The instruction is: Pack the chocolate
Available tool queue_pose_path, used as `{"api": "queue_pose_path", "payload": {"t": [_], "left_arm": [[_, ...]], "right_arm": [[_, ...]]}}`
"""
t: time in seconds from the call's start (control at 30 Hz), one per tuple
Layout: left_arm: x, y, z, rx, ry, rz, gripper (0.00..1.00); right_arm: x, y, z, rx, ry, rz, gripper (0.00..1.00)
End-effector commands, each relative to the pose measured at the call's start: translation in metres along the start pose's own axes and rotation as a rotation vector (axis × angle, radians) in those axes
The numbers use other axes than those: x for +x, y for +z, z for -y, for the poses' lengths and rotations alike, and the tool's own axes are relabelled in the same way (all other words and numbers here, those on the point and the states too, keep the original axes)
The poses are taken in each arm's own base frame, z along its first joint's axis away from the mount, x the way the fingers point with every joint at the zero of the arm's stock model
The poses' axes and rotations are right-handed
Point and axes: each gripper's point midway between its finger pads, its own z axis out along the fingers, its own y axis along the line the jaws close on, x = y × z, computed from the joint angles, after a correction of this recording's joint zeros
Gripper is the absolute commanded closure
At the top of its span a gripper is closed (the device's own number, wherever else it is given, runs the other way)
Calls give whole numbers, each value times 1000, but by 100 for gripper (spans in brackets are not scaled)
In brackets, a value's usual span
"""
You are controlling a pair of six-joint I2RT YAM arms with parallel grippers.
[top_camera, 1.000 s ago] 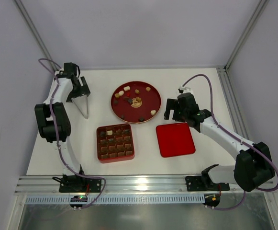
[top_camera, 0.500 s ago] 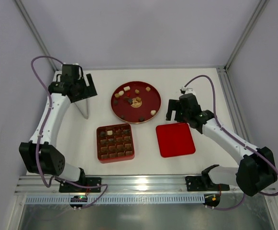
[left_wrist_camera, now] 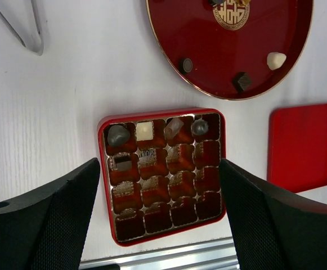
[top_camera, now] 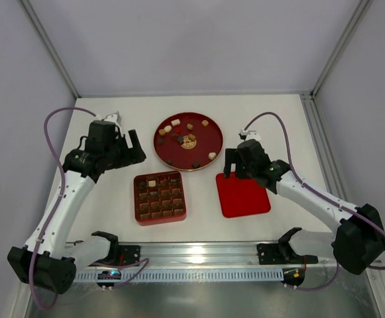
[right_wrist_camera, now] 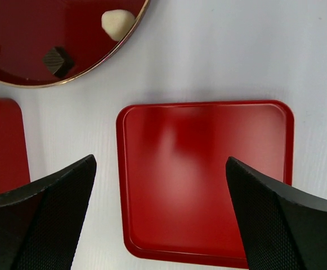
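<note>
Several chocolate pieces [top_camera: 179, 140], dark, tan and cream, lie on a round red plate [top_camera: 179, 156] at the back centre. The square red tray [top_camera: 136, 199] in front of it holds pieces in its top row [left_wrist_camera: 144, 130] and one in the second row [left_wrist_camera: 122, 163]. My left gripper [top_camera: 136, 149] is open and empty, high up left of the plate; the left wrist view [left_wrist_camera: 160, 225] looks down on the tray. My right gripper [top_camera: 235, 169] is open and empty over the flat red lid [top_camera: 245, 195], its jaws spanning the lid [right_wrist_camera: 208, 169] in the right wrist view [right_wrist_camera: 160, 219].
Metal tongs [left_wrist_camera: 22, 28] lie on the white table left of the plate. An aluminium rail [top_camera: 199, 255] runs along the near edge. A cream piece [right_wrist_camera: 118, 22] and a dark cube [right_wrist_camera: 58, 59] sit near the plate's front rim.
My left arm has swung from the back left corner forward and right, toward the tray. My right gripper has moved slightly forward, over the lid's back edge.
</note>
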Motion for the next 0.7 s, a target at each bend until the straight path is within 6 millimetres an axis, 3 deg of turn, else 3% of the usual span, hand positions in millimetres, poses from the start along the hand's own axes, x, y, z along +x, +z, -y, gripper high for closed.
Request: {"api": "queue_pose_path", "payload": {"t": [0.0,0.27,0.47,0.67], "left_arm": [[5,-17,4,40,-13,29,16],[15,-29,8,91,0,25,16],[24,-25,14,134,-8,2,16],[40,-16,11,142,-27,-35,16]], "right_arm": [[8,4,-10,18,-15,-1,7],[49,20,-35,1,-88,-113,22],[71,36,-44,1,-109,-180,45],[89,43,-50,39,-160,-234,50]]}}
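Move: The red lid lies low under the right hand, its middle roughly 13 cm down, about 3 cm back and 4 cm to the right. The plate's middle is some 16 cm ahead and 15 cm left, with its white chocolate near the rim about 11 cm ahead and 7 cm left; the chocolate box is about 25 cm left and 5 cm back. From the left hand the lid lies roughly 32 cm to the right, 3 cm back and 22 cm below. No touch yet: the right hand sinks about 9 cm towards the red lid's left edge, swinging some 5 cm left and nearly as far back, the fingers tipping about 15 degrees steeper and closing from wide open to half open, with the edge lined up between them. The empty left hand eases back about 4 cm, rising slightly before it dips, fingers staying open. ##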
